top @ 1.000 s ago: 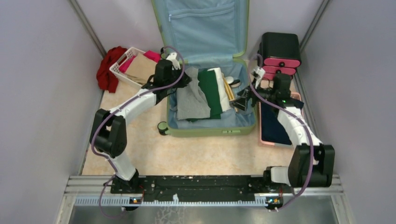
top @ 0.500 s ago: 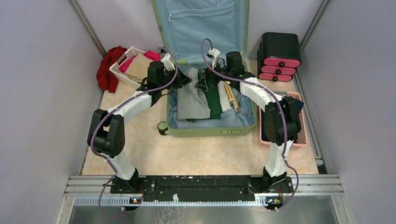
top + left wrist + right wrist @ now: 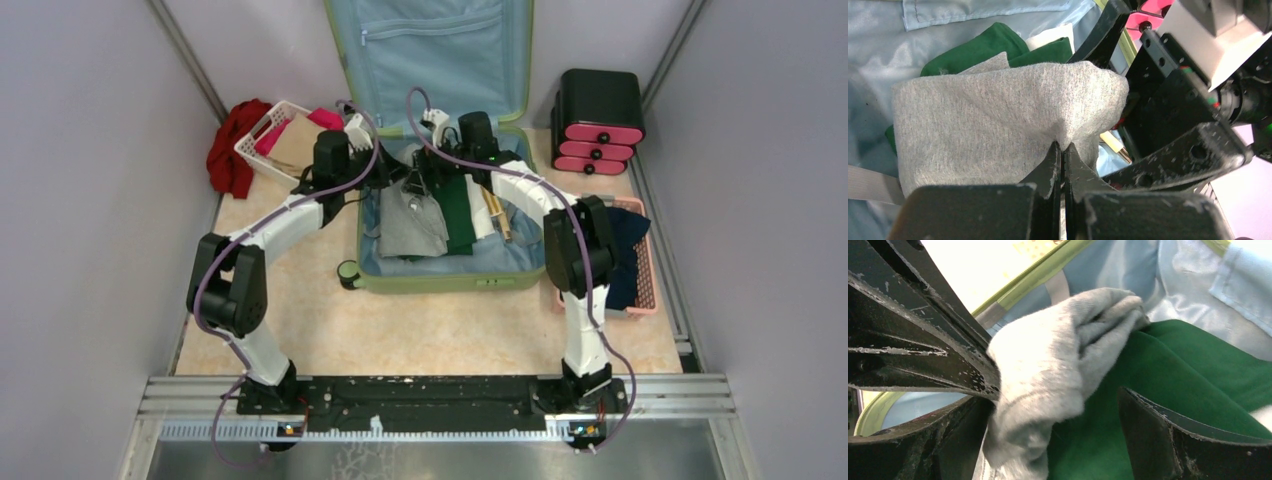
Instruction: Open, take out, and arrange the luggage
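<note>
The luggage (image 3: 450, 278) lies open on the floor, its light blue lid (image 3: 440, 50) raised at the back. Inside are a grey garment (image 3: 410, 225), a green garment (image 3: 460, 210) and a white one (image 3: 480, 200). My left gripper (image 3: 388, 178) is shut on a pinched fold of the grey garment (image 3: 988, 115), its tips (image 3: 1063, 150) pressed together on the cloth. My right gripper (image 3: 420, 188) is open (image 3: 1058, 440), and a bunched end of the grey garment (image 3: 1058, 355) hangs between its fingers above the green garment (image 3: 1188, 370). The two grippers almost touch.
A white basket (image 3: 262, 135) with pink and tan items and a red cloth (image 3: 230, 150) sit at the back left. A black-and-pink drawer box (image 3: 598, 120) stands at the back right. A pink basket (image 3: 645, 290) holds dark cloth (image 3: 625, 250). Wooden sticks (image 3: 495, 210) lie in the luggage.
My right gripper has moved left from the right side of the luggage, ending at the grey garment beside the left gripper. The left gripper stays shut on the grey garment.
</note>
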Tool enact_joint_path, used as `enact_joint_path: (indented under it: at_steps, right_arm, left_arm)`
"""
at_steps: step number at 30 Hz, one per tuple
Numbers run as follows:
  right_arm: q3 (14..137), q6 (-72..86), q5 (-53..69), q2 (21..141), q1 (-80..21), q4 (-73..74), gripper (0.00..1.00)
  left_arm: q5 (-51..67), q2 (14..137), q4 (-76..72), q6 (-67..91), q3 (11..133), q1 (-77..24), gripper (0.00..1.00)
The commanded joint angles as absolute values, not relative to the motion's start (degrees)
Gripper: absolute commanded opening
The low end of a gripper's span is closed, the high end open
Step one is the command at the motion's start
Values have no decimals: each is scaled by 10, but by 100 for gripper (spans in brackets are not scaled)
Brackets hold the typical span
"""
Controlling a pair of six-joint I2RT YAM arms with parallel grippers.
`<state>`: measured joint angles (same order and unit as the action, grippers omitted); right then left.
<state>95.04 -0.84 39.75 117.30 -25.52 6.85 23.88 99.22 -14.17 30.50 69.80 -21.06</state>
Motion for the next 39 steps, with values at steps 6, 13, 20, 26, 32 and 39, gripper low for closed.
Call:
enact_joint_path:
  at_steps: [6,13,20,26,32,39]
  right_arm:
    - [972,36,385,1180,-278,55,62]
    - [942,34,379,1141,-273,38,6]
    - [897,48,415,1077,-237,4,0]
    - [867,15,451,1004,-201,21,0]
    - [865,-82,455,932,-161,141,0]
    - [857,-200,440,849,-111,329,0]
  left_arm:
    - [251,990,-168,317,708,-206,1]
    - [233,967,-141,315,716,-197,58]
    - [212,861,-120,254,693,-180,89]
    - [233,729,-61,167,652,-177,94]
    - [209,584,42,75,556,-177,95]
    - [132,411,91,-19,419,-177,99]
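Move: The left fingers already pinch the grey garment's raised corner; it sits at their tips, the green garment's visible strip about 11 cm back, 11 to the right and 9 below. From the open right hand the corner lies about 2 cm left and 1 back, level with it. The green strip is some 9 cm back, 8 right and 8 below, the white cloth 6 back, 14 right and 8 below. Right fingers pinch the grey garment, left opens and backs off; right carries it 14 cm rightward, 12 up. ##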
